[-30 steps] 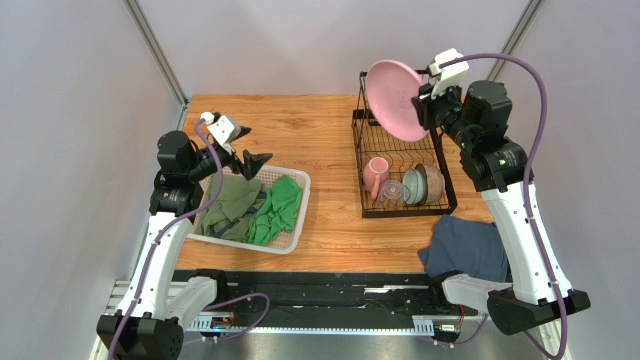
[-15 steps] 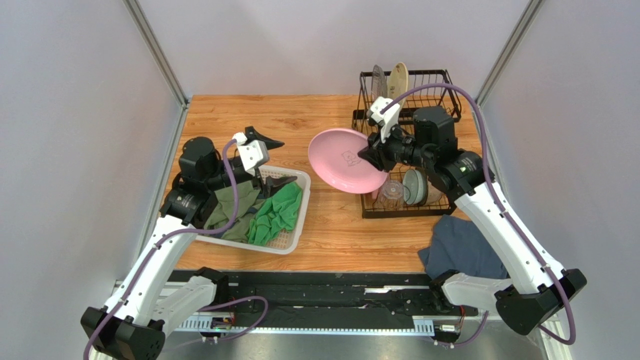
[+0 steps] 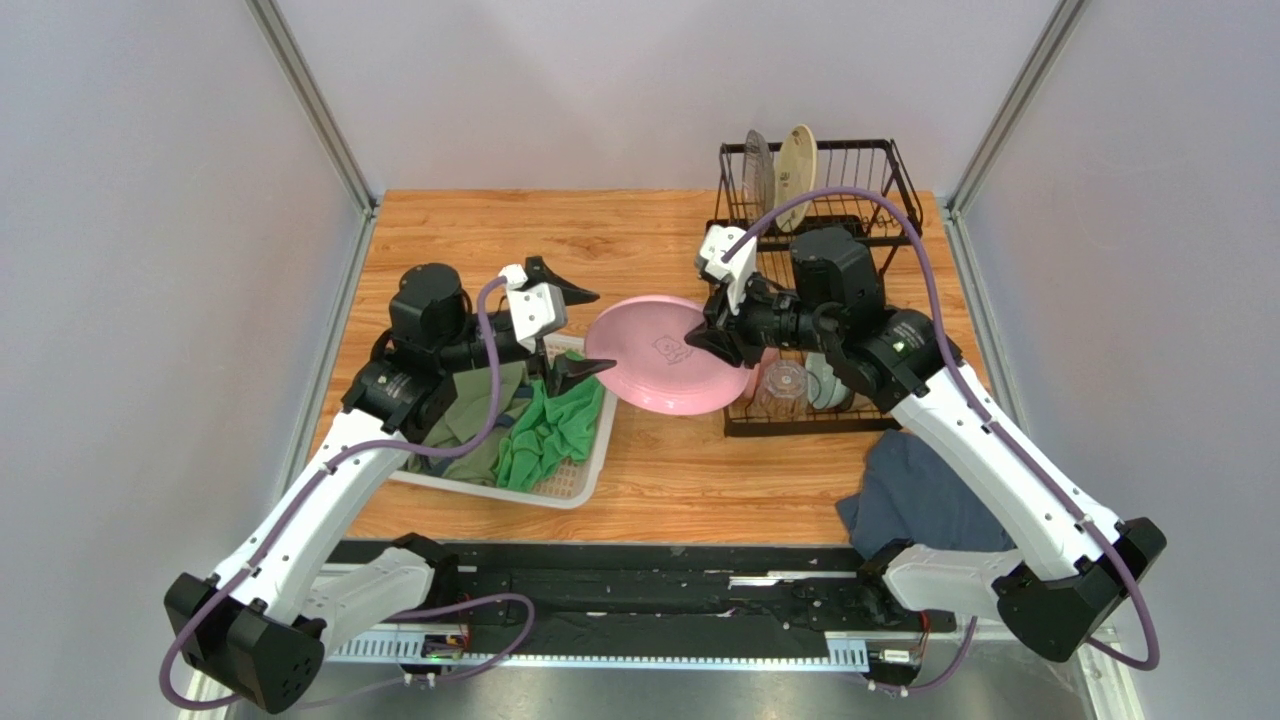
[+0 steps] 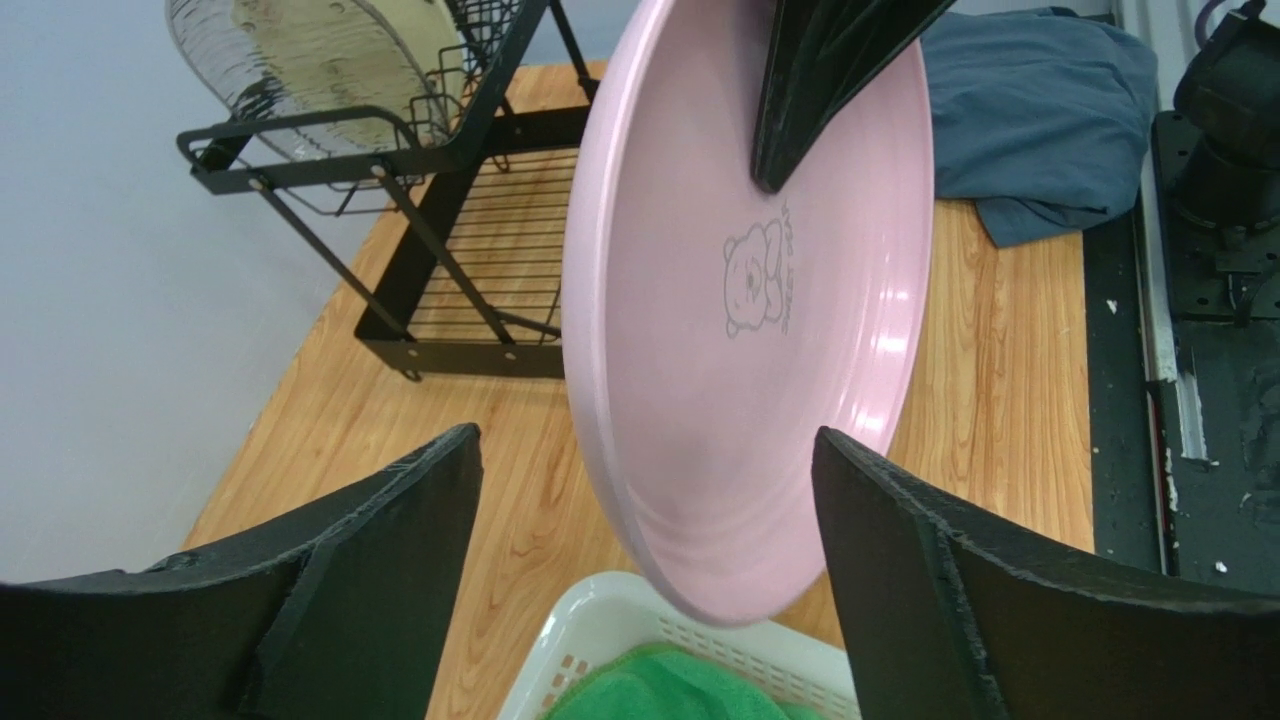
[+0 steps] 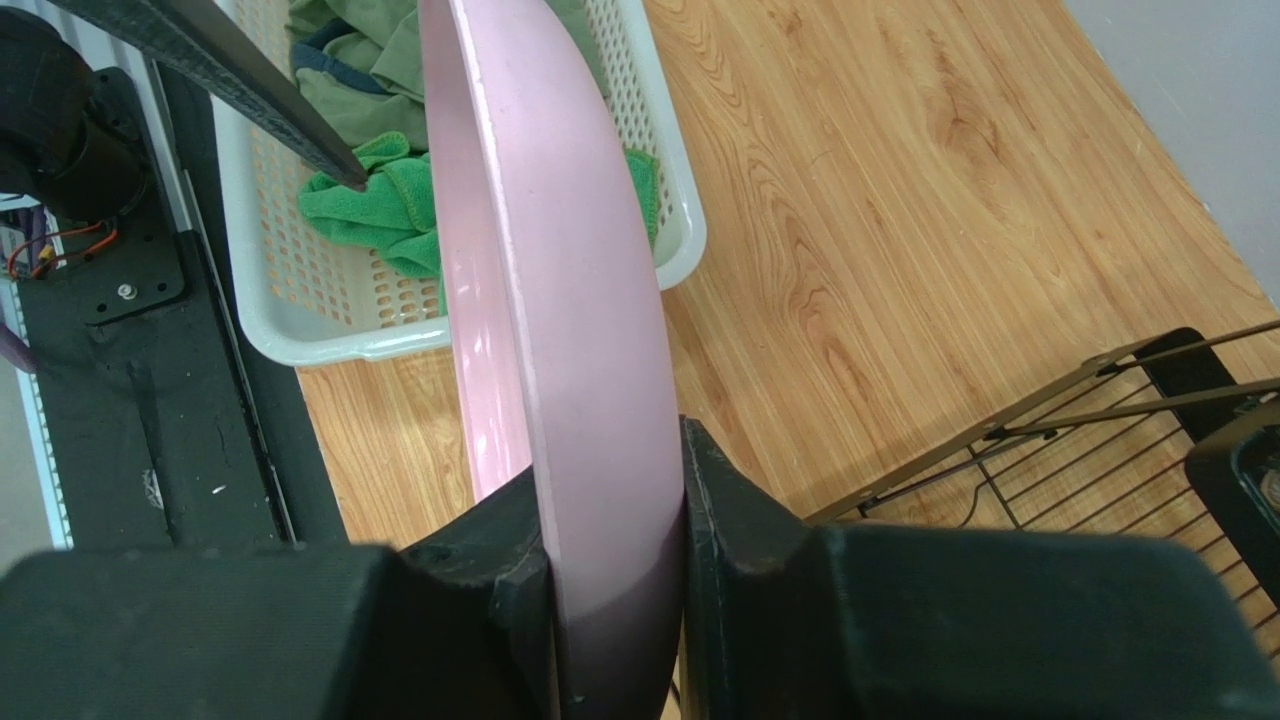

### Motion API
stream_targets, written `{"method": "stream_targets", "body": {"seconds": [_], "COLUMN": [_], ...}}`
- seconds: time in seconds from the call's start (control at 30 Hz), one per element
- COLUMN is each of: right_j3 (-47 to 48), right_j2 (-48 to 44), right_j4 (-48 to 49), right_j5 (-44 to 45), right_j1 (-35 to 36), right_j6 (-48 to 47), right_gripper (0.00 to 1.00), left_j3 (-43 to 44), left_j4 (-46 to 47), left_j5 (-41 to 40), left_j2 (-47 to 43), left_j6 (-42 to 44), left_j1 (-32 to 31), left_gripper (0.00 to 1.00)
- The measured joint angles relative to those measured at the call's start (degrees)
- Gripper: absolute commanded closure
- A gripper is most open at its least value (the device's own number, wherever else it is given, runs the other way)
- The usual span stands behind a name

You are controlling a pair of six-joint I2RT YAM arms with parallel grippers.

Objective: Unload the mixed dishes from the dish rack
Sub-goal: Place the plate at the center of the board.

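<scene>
My right gripper (image 3: 715, 329) is shut on the right rim of the large pink plate (image 3: 658, 354), which hangs tilted over the table between the basket and the dish rack (image 3: 812, 429). In the right wrist view both pads clamp the plate (image 5: 541, 225) inside the gripper (image 5: 609, 495). My left gripper (image 3: 561, 323) stands open at the plate's left edge. In the left wrist view the plate (image 4: 751, 300) sits in the gap of that gripper (image 4: 646, 450), touching neither finger. A grey plate (image 3: 759, 168) and a cream plate (image 3: 796, 158) stand in the upper shelf. A clear glass (image 3: 781, 387) and a teal bowl (image 3: 827, 375) rest on the lower tray.
A white mesh basket (image 3: 589, 477) with green cloths (image 3: 556, 428) lies under my left gripper. A blue-grey cloth (image 3: 932, 495) lies at the near right, in front of the rack. Grey walls close in both sides of the table.
My right arm swung the pink plate from high over the rack down and left to mid-table. My left arm reached right until its open fingers flanked the plate's edge.
</scene>
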Motion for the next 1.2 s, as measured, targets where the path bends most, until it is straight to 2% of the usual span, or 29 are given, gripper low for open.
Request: {"method": "stream_targets", "body": {"seconds": [0.23,0.33,0.37,0.43,0.47,0.57,0.6,0.63,0.7,0.73,0.83,1.03,1.2], "right_j3": [-0.11,-0.13,-0.13,-0.13,-0.13,-0.35,-0.39,-0.46,-0.46,-0.48,-0.92,-1.86,-2.67], "right_j2": [1.42,1.42,1.42,1.42,1.42,1.4,1.42,1.42,1.4,1.4,1.38,0.83,-0.26], "right_j4": [0.07,0.15,0.13,0.15,0.44,0.7,0.94,1.05,1.16,1.27,1.42,2.75,4.31], "right_j5": [0.04,0.07,0.09,0.28,0.57,1.11,1.64,2.01,2.29,2.45,1.99,4.42,8.33], "right_j1": [2.03,2.45,2.54,2.62,2.64,2.8,2.91,2.93,2.95,2.99,3.06,3.06,3.06], "right_j6": [-0.72,-0.87,-0.9,-0.9,-0.94,-1.27,-1.33,-1.36,-1.44,-1.46,-1.6,-1.9,-1.88], "right_gripper": [1.0,1.0,1.0,1.0,1.0,0.96,0.92,0.82,0.69,0.52,0.31,0.13,0.07], "left_j3": [0.87,0.87,0.87,0.87,0.87,0.9,0.9,0.87,0.87,0.79,0.31,-0.81,-0.81], "left_j4": [1.31,1.49,1.6,1.7,1.73,2.82,2.86,3.21,3.45,3.67,4.46,4.63,4.74], "left_j5": [-0.61,-0.9,-1.01,-1.07,-1.16,-2.71,-2.86,-3.13,-3.48,-3.65,-3.93,-8.09,-13.2], "left_j2": [2.82,3.37,3.5,3.65,3.67,3.76,3.76,3.78,3.82,3.82,3.72,3.56,3.56], "left_j6": [-0.55,-0.81,-0.7,-0.68,-0.61,-1.75,-1.97,-2.16,-2.58,-2.82,-2.58,-2.58,-2.54], "left_j1": [-1.79,-1.84,-1.84,-1.9,-1.99,-1.88,-1.79,-1.77,-1.79,-1.79,-1.84,-2.1,-2.1], "left_gripper": [0.39,0.58,0.67,0.76,0.88,1.0,1.0,1.0,1.0,1.0,1.0,1.0,1.0]}}
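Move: The pink plate, tilted and gripped at its right side by the right hand, has its middle about 7 cm to the right of the open left hand and 2 cm back, roughly 2 cm lower; the green cloth lies 7 cm left, 4 cm back, some 26 cm below. From the right hand, the plate's middle is 4 cm left, 1 cm back and 3 cm down, the left gripper 11 cm left and level, and the pink mug 8 cm right, 3 cm ahead, 24 cm below. The right hand keeps its pinch on the plate and eases it about 1 cm left and down towards the left hand, while the left hand reaches just over 1 cm to its right, closes from wide open and pinches the plate's left rim. Once that grip is on, the right fingers open wide and let go, the hand shifting about 1.5 cm forward and 1 cm right, while the left hand carries the plate forward, some 4 cm forward in all, turning about 10 degrees counter-clockwise. ##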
